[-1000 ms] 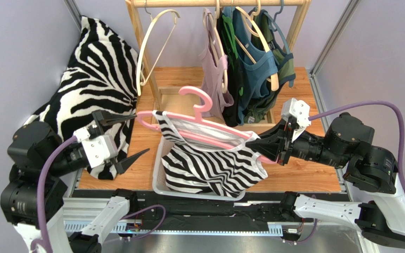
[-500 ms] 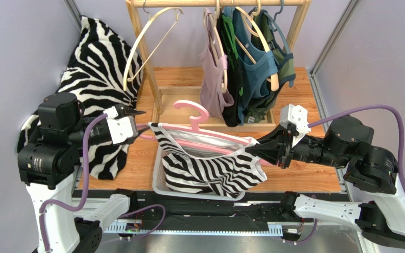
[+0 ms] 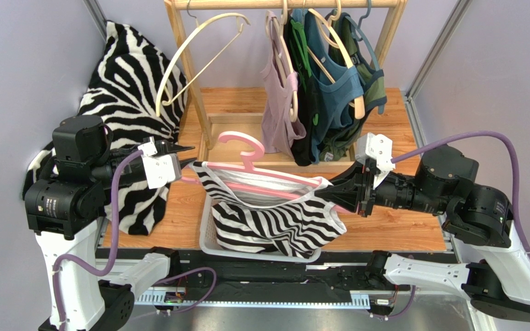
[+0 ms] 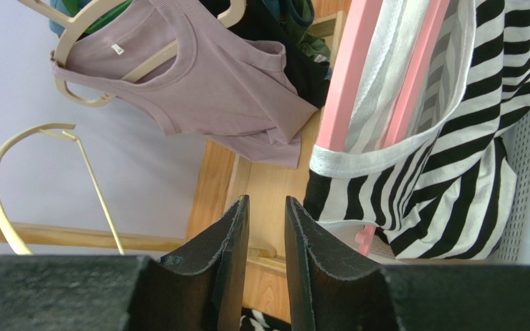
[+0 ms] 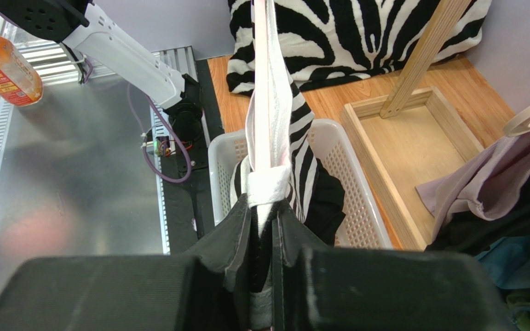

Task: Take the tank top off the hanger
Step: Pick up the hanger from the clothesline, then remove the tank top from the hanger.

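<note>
A zebra-striped tank top (image 3: 275,224) hangs on a pink hanger (image 3: 239,136), held level above a white basket (image 3: 207,231). My right gripper (image 3: 335,189) is shut on the tank top's white shoulder strap where it wraps the hanger's right end; in the right wrist view the gripper (image 5: 264,207) pinches that fabric (image 5: 269,183). My left gripper (image 3: 186,156) sits at the hanger's left end, its jaws a narrow gap apart. The left wrist view shows nothing in the gripper (image 4: 266,200); the hanger (image 4: 347,76) and striped cloth (image 4: 454,117) lie just to its right.
A wooden clothes rack (image 3: 185,62) stands behind, with an empty cream hanger (image 3: 198,48) swinging and mauve (image 3: 278,103) and blue (image 3: 333,83) tops on its rail. A zebra cushion (image 3: 129,89) leans at back left. A bottle (image 5: 2,62) stands near the front.
My left arm sank and swung in toward the hanger's left end, its jaws narrowing from wide open to a small gap. The right gripper and hanger shifted slightly left. The empty cream hanger swung.
</note>
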Robot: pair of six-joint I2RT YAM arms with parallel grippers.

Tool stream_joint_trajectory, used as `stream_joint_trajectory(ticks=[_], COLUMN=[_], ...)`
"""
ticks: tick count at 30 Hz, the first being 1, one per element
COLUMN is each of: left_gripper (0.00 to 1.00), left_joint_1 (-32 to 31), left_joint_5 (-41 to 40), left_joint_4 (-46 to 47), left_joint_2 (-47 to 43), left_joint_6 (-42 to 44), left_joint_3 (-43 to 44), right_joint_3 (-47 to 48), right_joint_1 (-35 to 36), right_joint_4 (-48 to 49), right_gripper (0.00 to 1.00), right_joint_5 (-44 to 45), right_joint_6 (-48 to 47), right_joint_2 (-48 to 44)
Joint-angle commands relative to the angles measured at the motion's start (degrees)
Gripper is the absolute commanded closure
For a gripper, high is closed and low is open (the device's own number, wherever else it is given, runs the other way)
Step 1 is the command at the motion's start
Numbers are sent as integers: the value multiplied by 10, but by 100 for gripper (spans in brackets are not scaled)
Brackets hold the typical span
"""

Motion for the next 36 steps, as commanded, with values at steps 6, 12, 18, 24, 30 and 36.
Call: stream_joint_trajectory(ticks=[6,12,18,24,30,36], left_gripper=[66,57,50,50,48,18], left_joint_1=[3,3,3,-15,-31,-31], left_joint_5=[-35,-17,-28,-30,-52,-124], left_joint_4=[-189,-188,-189,-189,-168,84], left_joint_2=[-26,-31,-13,-21,-39,-125], left_joint_6=[48,41,33,28,1,-135], left_joint_3=[-13,-3,-33,-45,-29,-73], right_joint_3=[61,57,61,72,81,75], right_joint_1=[2,3,2,2,2,3], right_joint_4=[-3,-9,-8,-19,-43,-54], right_gripper=[100,100,100,100,100,100], right_joint_5=[17,23,15,22,63,67], right_joint_6=[-26,-27,-24,-34,-60,-68], right_joint_2=[-6,-9,-8,-4,-2,12])
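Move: The tank top's left strap lies just off the left fingertips, about 3 cm back, 3 cm to the right and 2 cm lower. The pink hanger's left end is some 4 cm back, level sideways and 4 cm below that hand; the basket's middle lies roughly 2 cm back, 13 cm right, far below at 38 cm. From the right hand, gripping the hanger's other end, that strap is about 27 cm left, 4 cm ahead and level. Still pinching the right end of the pink hanger with the striped cloth on it, the right hand draws them about 3 cm to the right, away from the left hand, tipping its fingers slightly down. The left hand hovers by the strap, dips about 2 cm, then backs off to its left and back while its fingers spread from part-open to wide. ##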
